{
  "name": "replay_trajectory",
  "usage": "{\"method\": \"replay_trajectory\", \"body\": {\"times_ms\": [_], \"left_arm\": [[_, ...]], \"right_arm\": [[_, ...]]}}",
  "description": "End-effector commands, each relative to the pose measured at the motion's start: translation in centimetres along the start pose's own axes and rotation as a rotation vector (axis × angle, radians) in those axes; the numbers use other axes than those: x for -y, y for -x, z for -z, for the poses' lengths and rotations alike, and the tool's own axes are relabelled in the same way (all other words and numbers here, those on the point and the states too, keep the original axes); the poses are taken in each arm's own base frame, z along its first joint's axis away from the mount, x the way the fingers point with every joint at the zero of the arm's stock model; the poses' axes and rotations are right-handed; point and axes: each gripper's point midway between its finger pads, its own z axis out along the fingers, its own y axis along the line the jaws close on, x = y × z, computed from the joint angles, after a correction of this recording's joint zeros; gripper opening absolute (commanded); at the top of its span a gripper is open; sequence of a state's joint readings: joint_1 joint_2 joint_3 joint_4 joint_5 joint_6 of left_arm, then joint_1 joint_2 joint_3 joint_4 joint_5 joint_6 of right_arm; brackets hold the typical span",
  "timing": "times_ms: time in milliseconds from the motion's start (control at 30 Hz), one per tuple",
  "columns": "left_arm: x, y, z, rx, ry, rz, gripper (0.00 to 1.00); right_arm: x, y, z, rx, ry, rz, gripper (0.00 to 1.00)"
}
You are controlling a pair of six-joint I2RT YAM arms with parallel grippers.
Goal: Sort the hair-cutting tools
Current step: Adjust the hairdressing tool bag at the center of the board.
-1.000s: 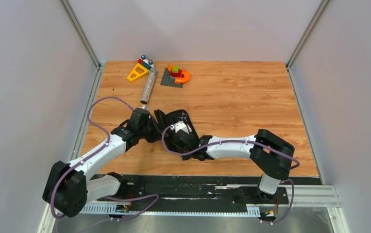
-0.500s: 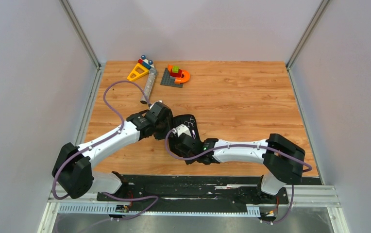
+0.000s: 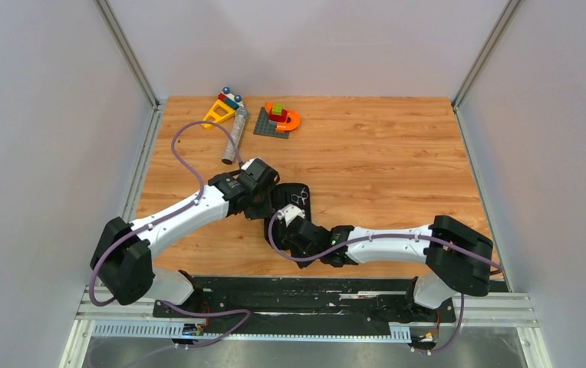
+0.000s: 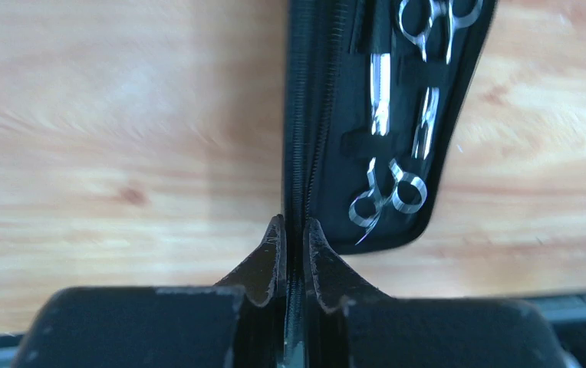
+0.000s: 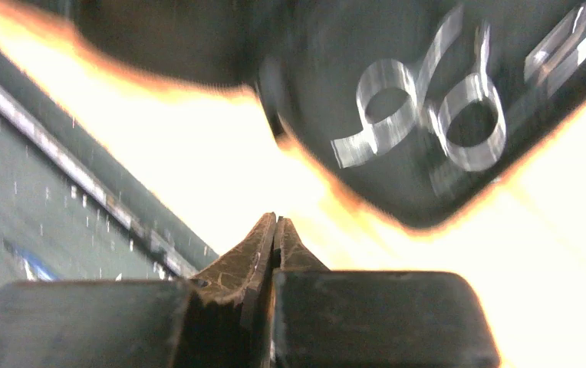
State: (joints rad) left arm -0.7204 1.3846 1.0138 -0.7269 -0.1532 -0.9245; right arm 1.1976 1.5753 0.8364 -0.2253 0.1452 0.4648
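A black zip case (image 3: pixel 303 189) lies open in the middle of the table, with two silver scissors (image 3: pixel 298 197) strapped inside. In the left wrist view the ringed handles of one pair (image 4: pixel 388 201) and of the other (image 4: pixel 436 15) show on the lining. My left gripper (image 4: pixel 295 222) is shut on the case's zip edge (image 4: pixel 299 115), which stands upright between the jaws. My right gripper (image 5: pixel 276 218) is shut with nothing in it, just short of the case's near corner (image 5: pixel 336 46), the scissor rings (image 5: pixel 428 103) blurred ahead.
A grey cylinder (image 3: pixel 234 136), a yellow triangular toy (image 3: pixel 218 113) and colourful blocks on a grey plate (image 3: pixel 278 119) sit at the back left. Both forearms come close together at the case. The black rail (image 3: pixel 305 287) borders the near edge.
My left arm turned at the case and closed on its left flap, which now stands up over the right half. The right arm drew back toward the near edge, still shut.
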Motion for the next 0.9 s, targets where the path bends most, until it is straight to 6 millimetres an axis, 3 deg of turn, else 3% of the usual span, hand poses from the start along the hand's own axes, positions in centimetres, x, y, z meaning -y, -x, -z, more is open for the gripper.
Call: {"method": "replay_trajectory", "body": {"times_ms": [0, 267, 467, 633, 867], "left_arm": [[-2.8, 5.9, 0.1, 0.240, 0.172, -0.041, 0.10], [3.6, 6.0, 0.8, 0.192, -0.093, -0.021, 0.38], [5.5, 5.2, 0.0, 0.147, -0.142, -0.041, 0.60], [8.4, 4.9, -1.1, 0.114, -0.229, -0.065, 0.73], [12.6, 1.2, -4.5, -0.074, -0.341, -0.164, 0.80]], "right_arm": [[-1.4, -4.6, 1.9, -0.131, 0.109, 0.101, 0.00], [-1.1, -3.1, 0.5, -0.040, 0.148, 0.048, 0.00], [1.4, -1.8, 1.4, 0.091, 0.049, -0.041, 0.00], [3.4, -0.6, 3.2, 0.208, -0.025, -0.139, 0.19], [3.7, 0.9, 4.9, 0.290, -0.025, -0.159, 0.42]]}}
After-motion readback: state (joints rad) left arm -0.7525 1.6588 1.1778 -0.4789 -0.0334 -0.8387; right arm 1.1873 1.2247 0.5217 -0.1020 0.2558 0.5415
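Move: Left hand: you already pinch the free edge of the raised cover of the hairdressing tool bag. The middle of the bag's open scissors half lies about 6 cm right, 3 cm ahead and 8 cm below. The silver tube is some 24 cm ahead and 9 cm left, the grey block plate 28 cm ahead and 3 cm right, both about 7 cm lower. Right hand: the bag's middle is about 12 cm straight ahead, 1 cm lower. Open the left fingers to let go of the cover, easing forward and slightly left, then lift 2 cm and sweep right and down, about 10 cm, until the wide-open gripper is over the bag's right edge. Draw the shut right fingers back nearly 4 cm, clear of the near edge, then forward again, away to the right and up while opening them partway. ##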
